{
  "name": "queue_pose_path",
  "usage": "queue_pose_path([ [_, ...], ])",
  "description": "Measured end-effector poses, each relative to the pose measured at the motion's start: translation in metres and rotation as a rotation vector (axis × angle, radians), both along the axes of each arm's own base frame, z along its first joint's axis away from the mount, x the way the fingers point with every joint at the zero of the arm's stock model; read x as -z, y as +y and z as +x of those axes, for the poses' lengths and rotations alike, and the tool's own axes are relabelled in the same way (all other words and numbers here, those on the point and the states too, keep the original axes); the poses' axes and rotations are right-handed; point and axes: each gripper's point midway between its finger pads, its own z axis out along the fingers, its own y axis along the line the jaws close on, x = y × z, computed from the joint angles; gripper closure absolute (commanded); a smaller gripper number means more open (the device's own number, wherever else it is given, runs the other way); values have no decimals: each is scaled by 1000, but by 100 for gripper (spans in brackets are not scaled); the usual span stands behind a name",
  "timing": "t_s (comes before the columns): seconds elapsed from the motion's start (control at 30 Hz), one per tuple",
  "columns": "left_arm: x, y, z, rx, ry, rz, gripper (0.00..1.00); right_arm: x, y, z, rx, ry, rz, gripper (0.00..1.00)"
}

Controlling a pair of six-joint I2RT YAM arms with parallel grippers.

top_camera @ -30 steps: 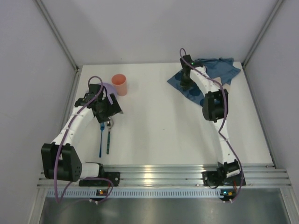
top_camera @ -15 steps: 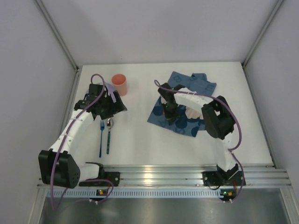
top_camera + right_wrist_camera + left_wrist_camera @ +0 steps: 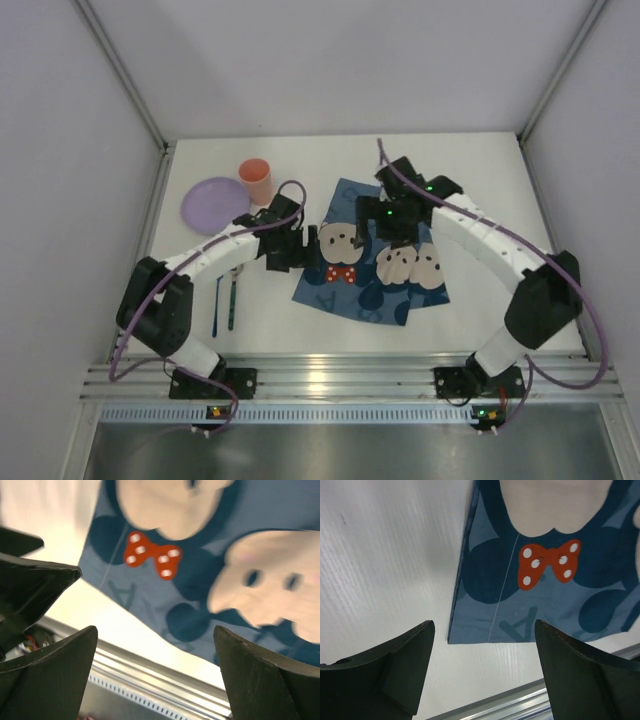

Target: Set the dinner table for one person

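The dinner table (image 3: 500, 290) is a white top. On its middle a blue cartoon placemat (image 3: 368, 262) lies with a fold still in its right part. My left gripper (image 3: 311, 246) stands open at the mat's left edge with nothing between its fingers. In the left wrist view the gripper (image 3: 484, 626) hovers over the placemat's (image 3: 545, 595) near corner and the bare table (image 3: 385, 555). My right gripper (image 3: 393, 234) hangs open over the mat's far middle, holding nothing. In the right wrist view the gripper (image 3: 155, 630) is above the placemat (image 3: 200, 575).
A purple plate (image 3: 212, 204) and an orange cup (image 3: 256, 181) stand at the far left. A blue fork (image 3: 216, 303) and a spoon (image 3: 232, 298) lie side by side near the left front. A metal rail (image 3: 340, 375) runs along the near edge.
The right gripper dragged the placemat from the far right corner to the middle and opened off it. The left arm swung right to the mat's edge, uncovering the purple plate.
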Motion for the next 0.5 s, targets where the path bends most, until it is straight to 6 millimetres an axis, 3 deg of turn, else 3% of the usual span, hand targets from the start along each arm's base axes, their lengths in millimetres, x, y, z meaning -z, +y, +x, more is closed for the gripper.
queue_pose_path([
  [0.07,25,-5,-4,19,54,53,15,-15,-39,11,96,-51,21,0],
  [0.13,43,-6,-4,25,93,101,16,-15,-82,16,202,-69,13,0],
  [0.27,58,-14,25,20,94,169,17,13,-163,18,419,1,-40,0],
  [0.37,54,-27,58,28,40,184,17,32,-188,10,474,57,-70,0],
  [0.5,48,-38,91,39,-15,203,18,40,-191,11,458,81,-64,0],
])
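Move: The left hand, open, is about 8 cm above the near part of the cloth's left edge; that edge's middle is some 9 cm ahead and 4 cm right. The cup stands roughly 20 cm ahead and 15 cm left, the spoon 4 cm back and 19 cm left. From the open right hand, the cloth's right edge is about 17 cm right, 4 cm ahead and 12 cm below; the cloth's middle is some 4 cm ahead and 1 cm left. Out to the cloth's right edge swings the right hand, fingers still wide open, some 19 cm right and in the end a little lower, turning about 25 degrees clockwise before it settles. The left hand first sinks, then slides about 9 cm forward and slightly right, low over the cloth's left edge, its fingers staying open. ##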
